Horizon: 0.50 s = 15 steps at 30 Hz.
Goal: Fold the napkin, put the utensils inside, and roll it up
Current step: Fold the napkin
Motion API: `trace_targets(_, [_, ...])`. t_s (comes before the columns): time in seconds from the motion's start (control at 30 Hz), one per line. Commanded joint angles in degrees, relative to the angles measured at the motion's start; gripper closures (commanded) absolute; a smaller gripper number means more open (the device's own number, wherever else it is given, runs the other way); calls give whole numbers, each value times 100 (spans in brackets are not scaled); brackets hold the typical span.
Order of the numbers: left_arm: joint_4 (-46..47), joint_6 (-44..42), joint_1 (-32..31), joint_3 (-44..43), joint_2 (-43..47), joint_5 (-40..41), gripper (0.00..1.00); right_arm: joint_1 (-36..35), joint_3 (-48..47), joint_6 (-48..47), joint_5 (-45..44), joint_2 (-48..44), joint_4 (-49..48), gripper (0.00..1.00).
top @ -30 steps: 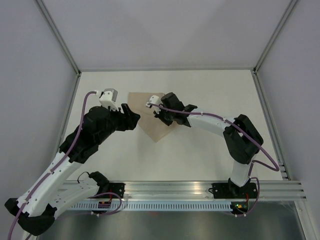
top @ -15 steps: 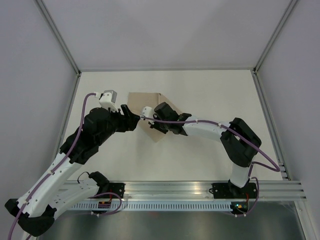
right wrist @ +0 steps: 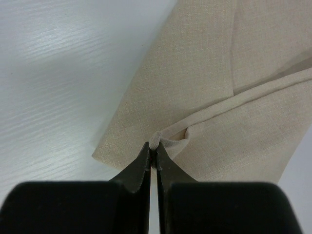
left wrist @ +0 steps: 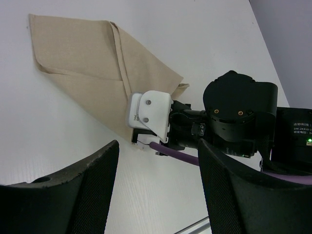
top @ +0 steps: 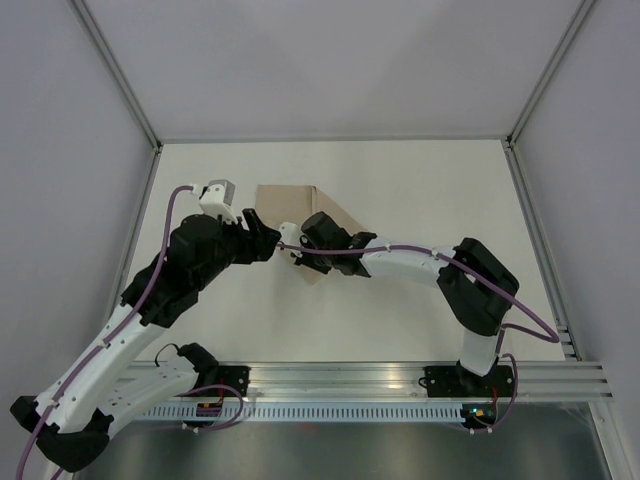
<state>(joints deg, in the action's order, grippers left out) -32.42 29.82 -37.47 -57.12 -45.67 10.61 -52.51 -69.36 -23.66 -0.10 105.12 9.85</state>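
Note:
The beige napkin [top: 288, 198] lies on the white table, partly folded over itself, with a hemmed edge running across it [right wrist: 253, 92]. My right gripper [right wrist: 154, 152] is shut on a small pinch of the napkin's edge near its lower-left corner, low over the table [top: 300, 262]. My left gripper [left wrist: 156, 187] is open, hovering over bare table just left of the right wrist, with nothing between its fingers [left wrist: 73, 190]. In the top view it sits at the napkin's left side [top: 264, 238]. The utensils are out of view.
The right arm's white wrist camera [left wrist: 149, 115] and purple cable [left wrist: 175, 152] sit close in front of my left gripper. Grey walls enclose the table on three sides [top: 120, 150]. An aluminium rail [top: 380, 378] runs along the near edge.
The right gripper has moved left and slightly nearer, carrying the pinched napkin edge over the cloth, so less of the napkin shows. The left arm has barely moved.

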Motion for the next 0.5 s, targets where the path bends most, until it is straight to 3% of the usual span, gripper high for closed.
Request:
trace_targets(0.0, [201, 182, -5, -18, -47, 20, 29, -40, 10, -112, -183, 158, -35, 94])
trace_targets(0.13, [201, 182, -6, -18, -82, 2, 29, -40, 72, -165, -184, 167, -27, 86])
trace_targets(0.17, [210, 173, 3, -18, -91, 2, 29, -40, 72, -174, -192, 167, -18, 78])
trace_targets(0.33, [219, 208, -6, -36, -170, 29, 28, -31, 133, -218, -183, -26, -35, 57])
trace_targets(0.37, [228, 225, -6, -44, -188, 37, 27, -40, 134, -218, -184, -79, -18, 49])
trace_targets(0.47, [298, 287, -6, -45, -249, 64, 27, -40, 107, -192, -122, -280, 52, 42])
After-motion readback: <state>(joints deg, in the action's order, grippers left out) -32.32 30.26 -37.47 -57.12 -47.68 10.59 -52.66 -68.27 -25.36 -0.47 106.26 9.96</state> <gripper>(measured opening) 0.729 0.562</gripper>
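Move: The right gripper has a flap corner of the napkin pinched, with cloth about 2 cm below. It is to be laid near the napkin's near corner, roughly 4 cm back and 3 cm left of the hand. The napkin's right corner is about 8 cm ahead and 8 cm right, its far-left corner some 18 cm ahead and 14 cm left. From the left hand, the near corner is about 4 cm ahead, 8 cm right and 23 cm below. Lower the right gripper about 1.5 cm, almost straight down onto the folded napkin. As it sinks, open the fingers from nearly shut to a bit over half their range, letting go of the pinched flap corner just inside the near corner. Keep the fingers pointing down and to the forward left, with hardly any turn, and stop low over the cloth. ##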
